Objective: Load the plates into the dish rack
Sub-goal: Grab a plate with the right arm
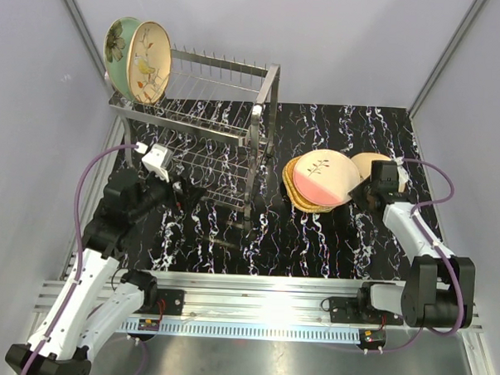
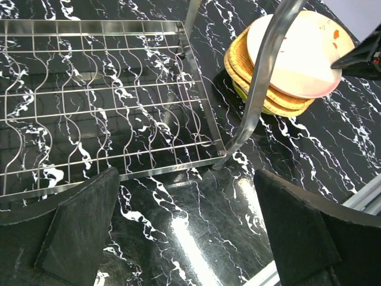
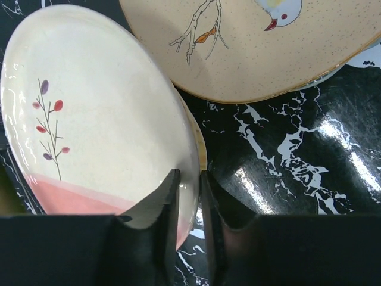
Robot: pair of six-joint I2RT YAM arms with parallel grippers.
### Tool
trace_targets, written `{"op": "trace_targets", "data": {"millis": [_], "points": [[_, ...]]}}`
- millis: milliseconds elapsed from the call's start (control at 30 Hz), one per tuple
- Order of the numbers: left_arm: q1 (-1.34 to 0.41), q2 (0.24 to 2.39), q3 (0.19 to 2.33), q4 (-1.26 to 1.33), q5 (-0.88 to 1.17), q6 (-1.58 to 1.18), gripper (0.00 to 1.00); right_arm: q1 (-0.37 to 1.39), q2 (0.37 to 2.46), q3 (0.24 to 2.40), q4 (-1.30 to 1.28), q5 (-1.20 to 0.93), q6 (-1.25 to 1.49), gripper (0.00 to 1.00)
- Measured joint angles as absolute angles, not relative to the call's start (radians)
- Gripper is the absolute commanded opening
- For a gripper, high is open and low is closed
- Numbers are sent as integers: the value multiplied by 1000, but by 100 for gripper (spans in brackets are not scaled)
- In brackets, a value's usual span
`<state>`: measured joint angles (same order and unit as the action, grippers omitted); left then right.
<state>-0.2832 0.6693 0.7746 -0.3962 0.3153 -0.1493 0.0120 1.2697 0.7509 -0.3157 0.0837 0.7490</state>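
The dish rack [image 1: 211, 119] stands at the back left, holding a mint-green flower plate [image 1: 119, 45] and a beige bird plate [image 1: 149, 61] upright at its left end. A pink-cream plate [image 1: 323, 176] tops a stack of orange wicker plates [image 1: 303, 202] mid-table. My right gripper [image 3: 190, 196] is shut on the right rim of the pink-cream plate [image 3: 101, 119], one finger on top and one under the edge. Another beige bird plate [image 3: 268, 47] lies just beyond. My left gripper [image 2: 184, 232] hangs open over bare table in front of the rack's lower shelf [image 2: 107, 89].
The rack's corner leg [image 2: 262, 83] rises between my left gripper and the plate stack [image 2: 297, 53]. Grey walls close in the table on the left, right and back. An aluminium rail [image 1: 262, 292] runs along the near edge.
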Motion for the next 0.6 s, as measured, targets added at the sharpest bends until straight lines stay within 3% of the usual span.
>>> {"op": "trace_targets", "data": {"millis": [100,233,600], "points": [[-285,666,775,-395,302,-143,99,12,1251,751,-318,88,757,17],[-285,666,774,-395,290,-139,99,11,1192,751,-359,96,746,0],[-286,680,762,-394,315,-165,99,7,1044,723,-469,76,749,0]]}}
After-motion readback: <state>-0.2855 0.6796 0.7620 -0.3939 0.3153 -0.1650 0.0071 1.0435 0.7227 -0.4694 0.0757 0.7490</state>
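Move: The white-and-pink plate is already between the right hand's part-open fingers at its near right rim; its middle is about 8 cm to the left and 4 cm ahead, level with the hand. The woven basket beneath its middle is some 11 cm left, 4 cm ahead and 3 cm lower. The bird plate is about 6 cm right and 6 cm ahead, also 3 cm lower. From the left hand, the white-and-pink plate is roughly 34 cm right, 12 cm ahead and 16 cm below. Shut the right fingers the rest of the way to pinch the white-and-pink plate by its near right rim. As they close, start easing up, then draw the held rim back towards the base, about 4 cm back and 3 cm up in all, off the woven basket, with the wrist kept at nearly the same tilt. ##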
